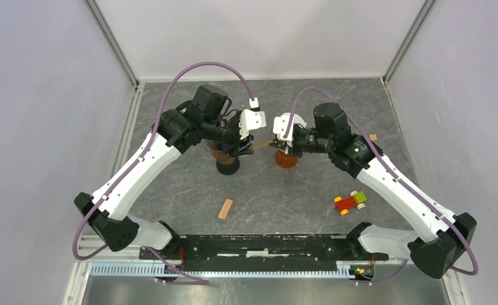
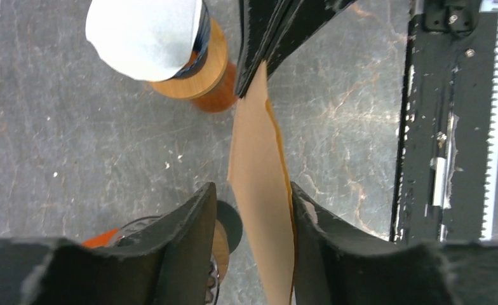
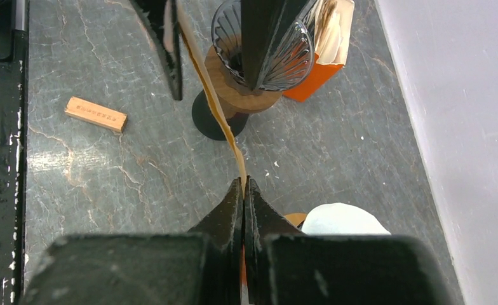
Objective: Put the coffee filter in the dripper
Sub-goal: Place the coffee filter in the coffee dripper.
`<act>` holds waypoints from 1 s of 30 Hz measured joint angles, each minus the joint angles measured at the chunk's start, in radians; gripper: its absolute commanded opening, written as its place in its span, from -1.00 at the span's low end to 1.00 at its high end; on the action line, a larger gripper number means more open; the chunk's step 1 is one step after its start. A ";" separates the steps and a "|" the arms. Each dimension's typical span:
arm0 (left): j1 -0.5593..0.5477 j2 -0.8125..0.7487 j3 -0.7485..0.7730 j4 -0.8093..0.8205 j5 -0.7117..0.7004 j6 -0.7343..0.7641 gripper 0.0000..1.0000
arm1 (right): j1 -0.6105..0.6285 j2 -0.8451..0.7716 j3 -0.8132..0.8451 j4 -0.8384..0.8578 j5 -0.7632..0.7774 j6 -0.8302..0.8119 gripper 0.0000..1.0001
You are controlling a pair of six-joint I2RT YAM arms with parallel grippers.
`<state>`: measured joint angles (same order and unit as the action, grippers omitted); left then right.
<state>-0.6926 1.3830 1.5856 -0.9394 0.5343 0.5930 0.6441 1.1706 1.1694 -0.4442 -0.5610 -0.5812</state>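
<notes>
The brown paper coffee filter (image 2: 259, 171) hangs edge-on in the air between my two grippers (image 1: 263, 145). My right gripper (image 3: 243, 183) is shut on one end of it. My left gripper (image 2: 249, 190) is open around the other end: the paper lies against one finger, with a gap to the other. The dripper (image 3: 262, 54), ribbed glass on a wooden collar and black base, stands just under the left gripper (image 1: 227, 162). In the right wrist view one left finger crosses over its mouth.
A wooden and orange holder with a white top (image 2: 148, 38) stands under my right gripper. An orange pack of filters (image 3: 323, 70) leans behind the dripper. A wooden block (image 1: 225, 208) and a toy car (image 1: 351, 202) lie nearer the arm bases.
</notes>
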 measured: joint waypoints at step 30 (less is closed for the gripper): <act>-0.044 -0.024 -0.106 -0.032 -0.118 0.214 -0.95 | -0.070 -0.032 -0.008 -0.069 -0.213 -0.047 0.09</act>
<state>-0.7364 1.3594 1.4799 -0.9710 0.4160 0.8066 0.5743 1.1381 1.1610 -0.5129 -0.7738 -0.6281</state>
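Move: Between the left hand's open fingers runs the far edge of the brown coffee filter, whose middle is about 2 cm to that hand's right at its height. The clear dripper lies roughly 6 cm ahead, 8 cm left and 9 cm below. The white filter in the blue dripper sits some 8 cm ahead, 14 cm right and 8 cm below. For the right hand, still pinching the filter, its middle is about 5 cm left, level with it. Taking over the brown filter, the left hand shuts its fingers on the paper while easing about 1.5 cm forward and left, then lowers about 3 cm, comes back again, and tips its fingers some 10 degrees more steeply down. Once the left has closed, the right hand opens, lets go, and draws back towards its base about 2.5 cm, turning slightly counter-clockwise. ##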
